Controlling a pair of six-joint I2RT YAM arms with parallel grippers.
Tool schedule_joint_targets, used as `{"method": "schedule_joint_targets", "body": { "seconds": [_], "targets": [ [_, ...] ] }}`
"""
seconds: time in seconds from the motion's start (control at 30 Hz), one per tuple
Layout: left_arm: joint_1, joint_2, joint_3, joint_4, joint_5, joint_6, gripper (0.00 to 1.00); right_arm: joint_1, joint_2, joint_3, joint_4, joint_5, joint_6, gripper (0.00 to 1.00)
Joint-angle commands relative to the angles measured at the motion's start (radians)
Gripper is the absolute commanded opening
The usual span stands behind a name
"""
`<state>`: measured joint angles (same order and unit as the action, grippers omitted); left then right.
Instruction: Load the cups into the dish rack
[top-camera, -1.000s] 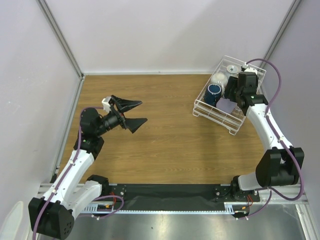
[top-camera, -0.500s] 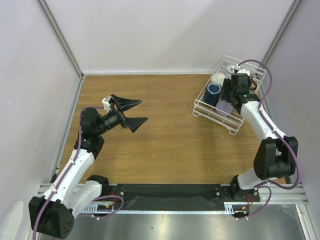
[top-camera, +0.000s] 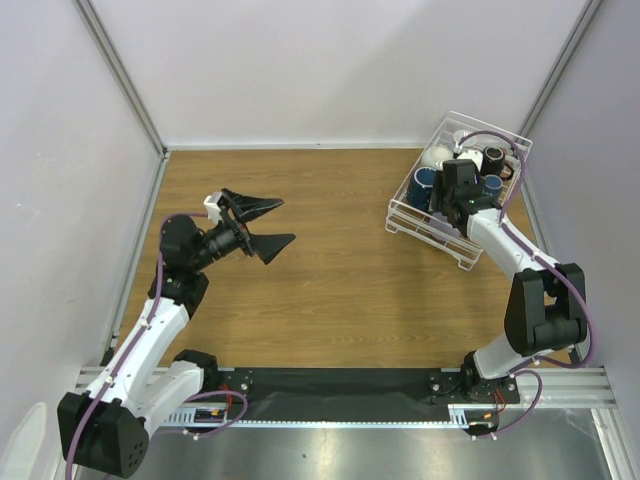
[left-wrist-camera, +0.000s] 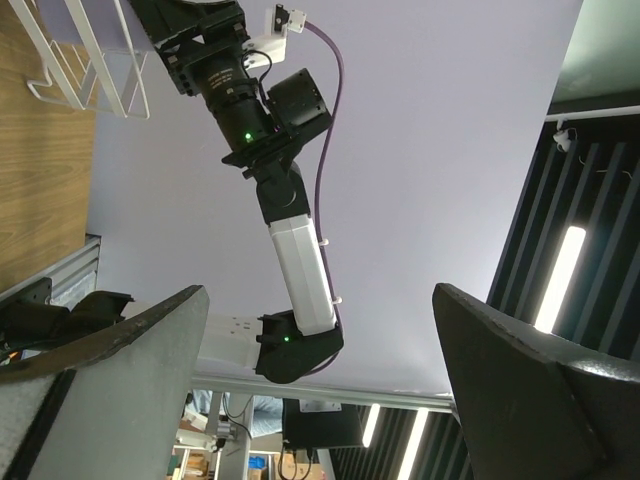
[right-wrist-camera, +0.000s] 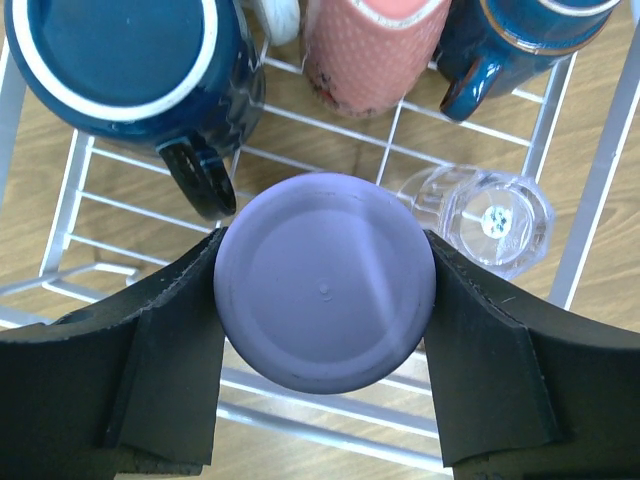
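Observation:
The white wire dish rack (top-camera: 413, 226) stands at the far right of the table. My right gripper (top-camera: 447, 207) is down inside it, shut on the upside-down lavender tumbler (right-wrist-camera: 325, 285), whose base fills the gap between both pads. Around the tumbler in the rack (right-wrist-camera: 590, 180) are a navy mug (right-wrist-camera: 125, 60), a terracotta cup (right-wrist-camera: 365, 45), a second navy cup (right-wrist-camera: 520, 35) and a clear glass (right-wrist-camera: 485, 215). From above I also see a pale mug (top-camera: 437, 157) and a black mug (top-camera: 494, 158). My left gripper (top-camera: 270, 225) is open and empty, held above the table's left part.
The left wrist view looks across at the right arm (left-wrist-camera: 290, 230) and a corner of the rack (left-wrist-camera: 90, 60). Lilac walls close in the table on three sides, and the rack sits close to the right wall (top-camera: 600, 150).
My right gripper has moved down with the lavender tumbler, lower among the cups. The left arm has not moved.

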<state>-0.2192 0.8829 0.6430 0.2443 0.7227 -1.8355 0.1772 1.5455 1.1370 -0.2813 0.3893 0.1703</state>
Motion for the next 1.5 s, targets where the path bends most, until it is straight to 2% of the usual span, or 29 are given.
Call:
{"method": "schedule_joint_targets", "body": {
  "seconds": [0.0,0.13,0.27,0.37,0.53,0.57,0.67,0.73,0.97,1.07,1.2,1.3,1.47],
  "targets": [
    [0.011,-0.024,0.014,0.016,0.02,-0.013,1.0,0.01,-0.01,-0.023,0.088,0.066,-0.028,0.06],
    [0.011,-0.028,0.014,0.009,0.015,-0.01,1.0,0.016,-0.012,-0.051,0.11,0.074,-0.026,0.09],
    [0.011,-0.033,0.015,0.007,0.014,-0.01,1.0,0.016,-0.018,-0.054,0.091,0.077,-0.008,0.18],
    [0.011,-0.035,0.017,0.003,0.011,-0.005,1.0,0.015,-0.033,-0.054,0.074,0.071,0.008,0.34],
    [0.011,-0.038,0.017,-0.01,0.009,0.007,1.0,0.011,-0.053,-0.048,0.05,0.053,0.017,0.5],
    [0.011,-0.038,0.017,-0.016,0.007,0.008,1.0,0.013,-0.065,-0.046,0.05,0.049,0.015,0.59],
    [0.009,-0.041,0.015,-0.022,0.001,0.013,1.0,0.011,-0.087,-0.039,0.042,0.042,0.012,0.69],
    [0.009,-0.041,0.015,-0.022,0.0,0.016,1.0,0.011,-0.097,-0.03,0.033,0.042,0.011,0.72],
    [0.009,-0.056,0.006,-0.03,-0.008,0.021,1.0,0.01,-0.104,0.004,0.008,0.046,-0.003,0.96],
    [0.009,-0.061,0.006,-0.031,-0.009,0.022,1.0,0.011,-0.101,0.015,0.001,0.046,0.001,1.0],
    [0.009,-0.064,0.003,-0.039,-0.006,0.027,1.0,0.016,-0.12,0.046,-0.022,0.054,0.003,1.0],
    [0.009,-0.062,-0.002,-0.051,-0.003,0.041,1.0,0.019,-0.124,0.125,-0.1,0.068,0.027,1.0],
    [0.009,-0.007,0.027,-0.08,0.047,0.152,1.0,0.064,-0.171,0.187,-0.171,0.018,0.075,1.0]
  ]
}}
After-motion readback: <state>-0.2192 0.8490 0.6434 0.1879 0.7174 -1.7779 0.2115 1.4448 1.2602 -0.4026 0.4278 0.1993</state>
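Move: My right hand already holds the purple cup bottom up over the near end of the dish rack, its middle roughly 4 cm below my finger pads. From that hand the navy mug stands about 9 cm ahead and 7 cm left, the pink cup 11 cm ahead and 3 cm right, and the glass some 3 cm ahead and 7 cm right, all around 4 cm lower. From my left hand the purple cup lies about 17 cm ahead, 44 cm right and 21 cm lower. I keep my right hand low with the purple cup still pinched, nudging forward a touch and then easing back about 1.5 cm. Next I spread the fingers fully, letting go of the cup's sides while starting to rise, and lift faster, about 7 cm straight up from the cup with the fingers tipping up some 5 degrees. ##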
